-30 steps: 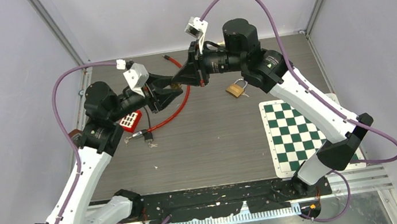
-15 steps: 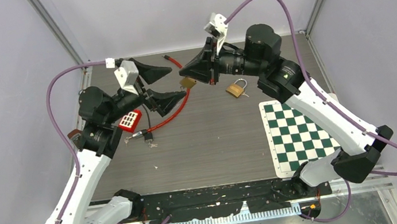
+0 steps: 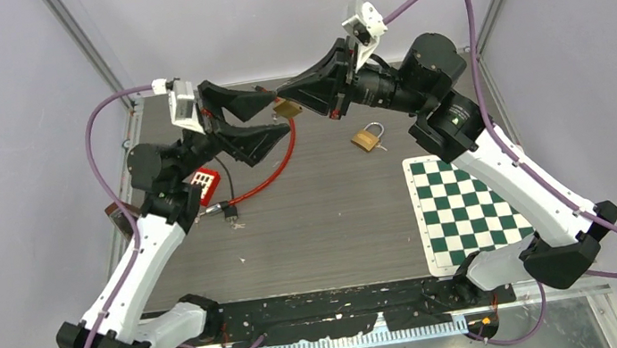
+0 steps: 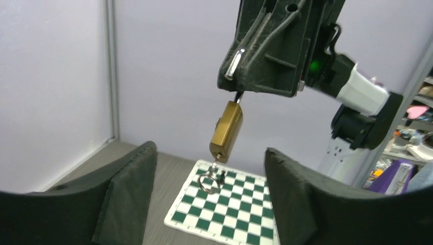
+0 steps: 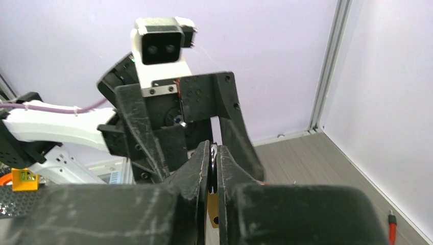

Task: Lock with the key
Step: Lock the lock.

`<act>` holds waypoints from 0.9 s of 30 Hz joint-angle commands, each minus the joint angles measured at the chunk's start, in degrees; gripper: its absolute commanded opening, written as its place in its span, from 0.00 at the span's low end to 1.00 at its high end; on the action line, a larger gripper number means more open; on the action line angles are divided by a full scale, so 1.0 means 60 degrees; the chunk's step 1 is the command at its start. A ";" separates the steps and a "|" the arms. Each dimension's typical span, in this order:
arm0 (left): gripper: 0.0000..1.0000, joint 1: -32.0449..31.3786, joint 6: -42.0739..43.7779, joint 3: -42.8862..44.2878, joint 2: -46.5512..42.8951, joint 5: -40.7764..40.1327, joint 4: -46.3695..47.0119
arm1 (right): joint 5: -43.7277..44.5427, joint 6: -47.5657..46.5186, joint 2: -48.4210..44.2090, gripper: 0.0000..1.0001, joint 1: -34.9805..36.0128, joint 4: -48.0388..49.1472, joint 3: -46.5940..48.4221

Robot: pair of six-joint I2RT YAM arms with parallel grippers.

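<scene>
A brass padlock [image 4: 226,131] hangs in the air by its shackle [image 5: 212,158], and my right gripper [image 3: 288,97] is shut on that shackle. A small key [image 4: 217,166] sticks out of the lock's underside, with a wire key ring [image 4: 209,181] dangling from it. My left gripper [image 3: 275,115] faces the lock from the left, open wide, its two fingers [image 4: 127,189] apart from lock and key. From above, the padlock [image 3: 285,108] sits right at the left fingertips. The brass body [image 5: 212,209] shows below the right gripper [image 5: 213,148].
A second brass padlock [image 3: 365,139] lies on the table at the back, right of centre. A red cable [image 3: 273,168] and a red-and-white block [image 3: 202,186] lie at the left. A green checkered mat [image 3: 462,208] covers the right side. Walls stand close behind.
My left gripper has opened and let go near the lock, then lifted towards the back. My right arm has carried the padlock upward and back, still shut on it.
</scene>
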 commanded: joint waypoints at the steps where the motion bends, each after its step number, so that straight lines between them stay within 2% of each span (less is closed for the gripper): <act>1: 0.65 -0.0026 -0.2462 0.0294 0.0868 0.0504 0.3204 | -0.0158 0.0889 -0.0119 0.05 0.0017 0.1610 0.0049; 3: 0.53 -0.0029 -0.2792 0.0474 0.1143 0.0818 0.3412 | -0.0129 0.1252 -0.0041 0.05 0.0006 0.1737 0.0076; 5: 0.46 -0.0026 -0.2884 0.0431 0.1198 0.0826 0.3534 | -0.0117 0.1541 0.0023 0.05 0.0015 0.1955 0.0008; 9: 0.43 -0.0026 -0.2814 0.0315 0.1095 0.0645 0.3655 | -0.0011 0.1716 0.0017 0.05 0.0024 0.2088 -0.0133; 11: 0.45 -0.0026 -0.2800 0.0312 0.1070 0.0578 0.3655 | 0.0045 0.1699 0.0029 0.05 0.0018 0.2070 -0.0164; 13: 0.56 -0.0026 -0.2789 0.0326 0.1028 0.0568 0.3683 | 0.0101 0.1679 0.0034 0.05 0.0017 0.2025 -0.0177; 15: 0.60 -0.0026 -0.2711 0.0314 0.0970 0.0559 0.3685 | 0.0172 0.1687 0.0057 0.05 0.0017 0.2013 -0.0197; 21: 0.45 -0.0026 -0.2551 0.0295 0.0877 0.0416 0.3527 | 0.0410 0.1713 0.0131 0.05 0.0004 0.1901 -0.0201; 24: 0.34 -0.0016 -0.2397 0.0273 0.0879 0.0397 0.3371 | 0.0600 0.1736 0.0195 0.05 0.0006 0.1670 -0.0142; 27: 0.28 -0.0012 -0.2238 0.0235 0.0847 0.0385 0.3187 | 0.0684 0.1828 0.0245 0.05 -0.0021 0.1594 -0.0160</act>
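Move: The small padlock's body is just off the open left fingertips: about 3 cm to that hand's right, 1 cm back and 1 cm above its hand point. Its key and ring hang some 4 cm under the body's middle, about level with the left hand point front to back and 3 cm to its right. The right fingertips pinching the shackle are roughly 5 cm above, 3 cm right and 1 cm back of it. From the right hand point the padlock hangs straight down, about 4 cm. Bring the left gripper in around the padlock body: ease about 1.5 cm to the right and a little forward, then draw back and climb about 2 cm, turning some 10 degrees clockwise. Narrow the fingers from wide to about a third open, easing them apart slightly midway. Keep the right fingers pinched on the shackle, rising about 2 cm, then edging forward and slightly down. ##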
